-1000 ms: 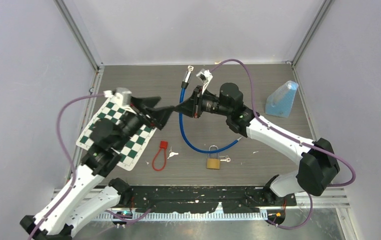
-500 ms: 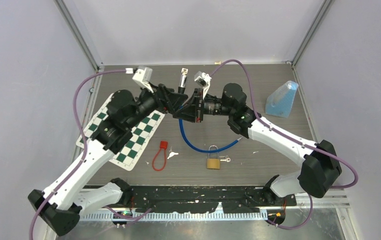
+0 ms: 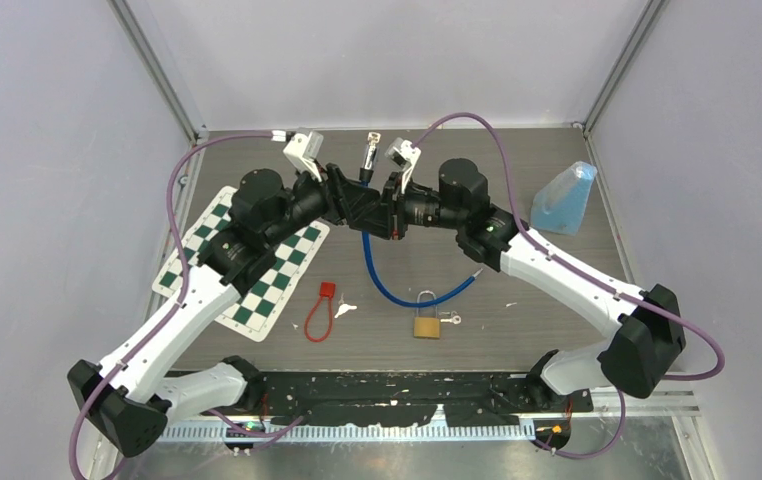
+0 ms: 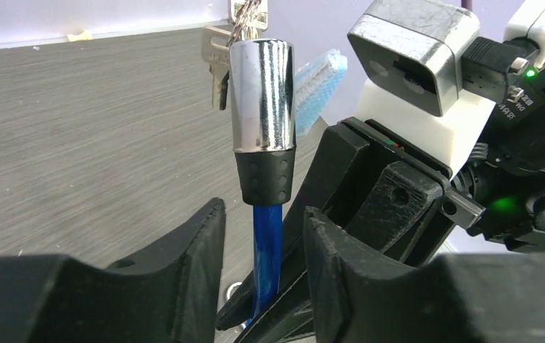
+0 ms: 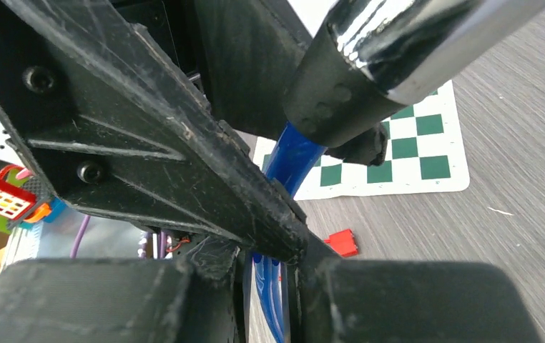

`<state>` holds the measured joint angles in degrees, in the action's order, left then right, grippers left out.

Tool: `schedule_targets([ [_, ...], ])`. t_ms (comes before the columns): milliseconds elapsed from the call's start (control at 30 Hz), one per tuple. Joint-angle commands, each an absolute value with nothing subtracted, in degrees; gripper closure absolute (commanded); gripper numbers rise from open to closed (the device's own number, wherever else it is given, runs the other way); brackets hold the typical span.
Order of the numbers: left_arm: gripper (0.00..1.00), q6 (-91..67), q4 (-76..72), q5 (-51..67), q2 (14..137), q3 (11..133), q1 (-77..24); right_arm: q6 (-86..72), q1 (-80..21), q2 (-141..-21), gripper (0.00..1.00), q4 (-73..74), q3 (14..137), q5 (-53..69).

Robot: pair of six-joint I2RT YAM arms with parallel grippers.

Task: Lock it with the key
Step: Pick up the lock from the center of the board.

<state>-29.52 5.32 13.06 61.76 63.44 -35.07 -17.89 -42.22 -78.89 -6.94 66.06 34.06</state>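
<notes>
A blue cable lock (image 3: 382, 285) is lifted at one end, its chrome barrel (image 4: 262, 93) pointing up with a key (image 4: 216, 68) hanging from a ring at its top. My right gripper (image 3: 385, 214) is shut on the blue cable (image 5: 295, 153) below the barrel. My left gripper (image 4: 264, 214) faces it from the left. Its jaws straddle the cable (image 4: 266, 250) just under the barrel's black collar, open, with a gap on each side. The left finger (image 5: 148, 143) crosses the right wrist view.
A brass padlock (image 3: 424, 322) with a small key (image 3: 449, 320) lies near the front. A red loop lock (image 3: 315, 318) and another key (image 3: 345, 309) lie left of it. A checkered mat (image 3: 247, 270) lies at the left, a blue bag (image 3: 564, 200) at the right.
My left arm has swung from over the mat to the raised cable end, and its jaws have narrowed around the cable. The right gripper has stayed shut on the cable.
</notes>
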Motion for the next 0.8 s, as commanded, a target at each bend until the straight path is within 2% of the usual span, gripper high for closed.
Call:
schedule_targets([
  [0, 0.62, -27.9, 2.2, 14.1, 62.7, 65.4, -34.8, -14.8, -42.9, -79.4, 0.95, -5.2, 70.1, 29.9],
  [167, 0.79, -26.5, 1.8, 15.1, 63.9, 65.3, -34.9, -15.4, -43.1, -80.2, 0.95, -5.3, 71.3, 29.3],
  [233, 0.99, -25.6, 1.6, 15.3, 64.0, 65.4, -34.9, -15.7, -43.1, -80.4, 0.95, -5.2, 71.4, 29.1],
  [333, 1.0, -24.2, 1.3, 15.2, 63.8, 65.1, -34.9, -16.4, -43.2, -80.6, 0.94, -5.0, 70.9, 28.1],
  [400, 1.0, -23.0, 1.4, 14.5, 63.6, 64.8, -34.8, -17.0, -43.2, -80.1, 0.84, -4.5, 69.9, 26.6],
  [433, 1.0, -22.6, 1.5, 13.8, 63.4, 64.6, -34.9, -17.2, -43.2, -79.8, 0.73, -4.0, 69.5, 25.8],
  [467, 1.0, -22.3, 1.6, 13.2, 63.2, 64.3, -34.8, -17.1, -43.2, -79.0, 0.67, -2.8, 68.5, 24.7],
  [533, 1.0, -21.8, 1.7, 12.1, 62.8, 63.7, -34.9, -16.2, -43.2, -77.0, 0.42, 0.9, 67.0, 22.3],
  [600, 1.0, -21.7, 1.4, 12.2, 62.5, 62.6, -34.9, -15.3, -43.2, -74.1, 0.26, 6.7, 65.2, 16.8],
  [667, 1.0, -21.8, 1.0, 12.3, 62.2, 61.0, -34.9, -16.1, -43.0, -70.6, 0.2, 11.5, 62.7, 10.4],
  [767, 1.0, -22.3, 0.4, 12.2, 61.2, 58.3, -34.9, -22.8, -41.6, -65.2, 0.2, 18.8, 58.8, -2.2],
])
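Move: The blue hose stands upright between the left hand's half-open pads, right at the hand point, with its chrome end and the keys about 10 cm above. The right hand still grips the same hose a few cm lower, with the hose at its hand point. From the right hand, the padlock on the table is roughly 10 cm back, 11 cm to the right and 29 cm below; the red cable is about 8 cm back, 10 cm to the left and equally low. The left hand shuts its fingers from about half open and pinches the blue hose just under the chrome connector, while both hands ease a good 1 cm forward and down together, and it keeps that hold as it sinks to about 3 cm below where it was. Once the left has closed, the right hand spreads its fingers wide, lets go of the hose and draws away to the right and down, about 5 cm each way, turning some 20 degrees clockwise and dipping its fingertips. ##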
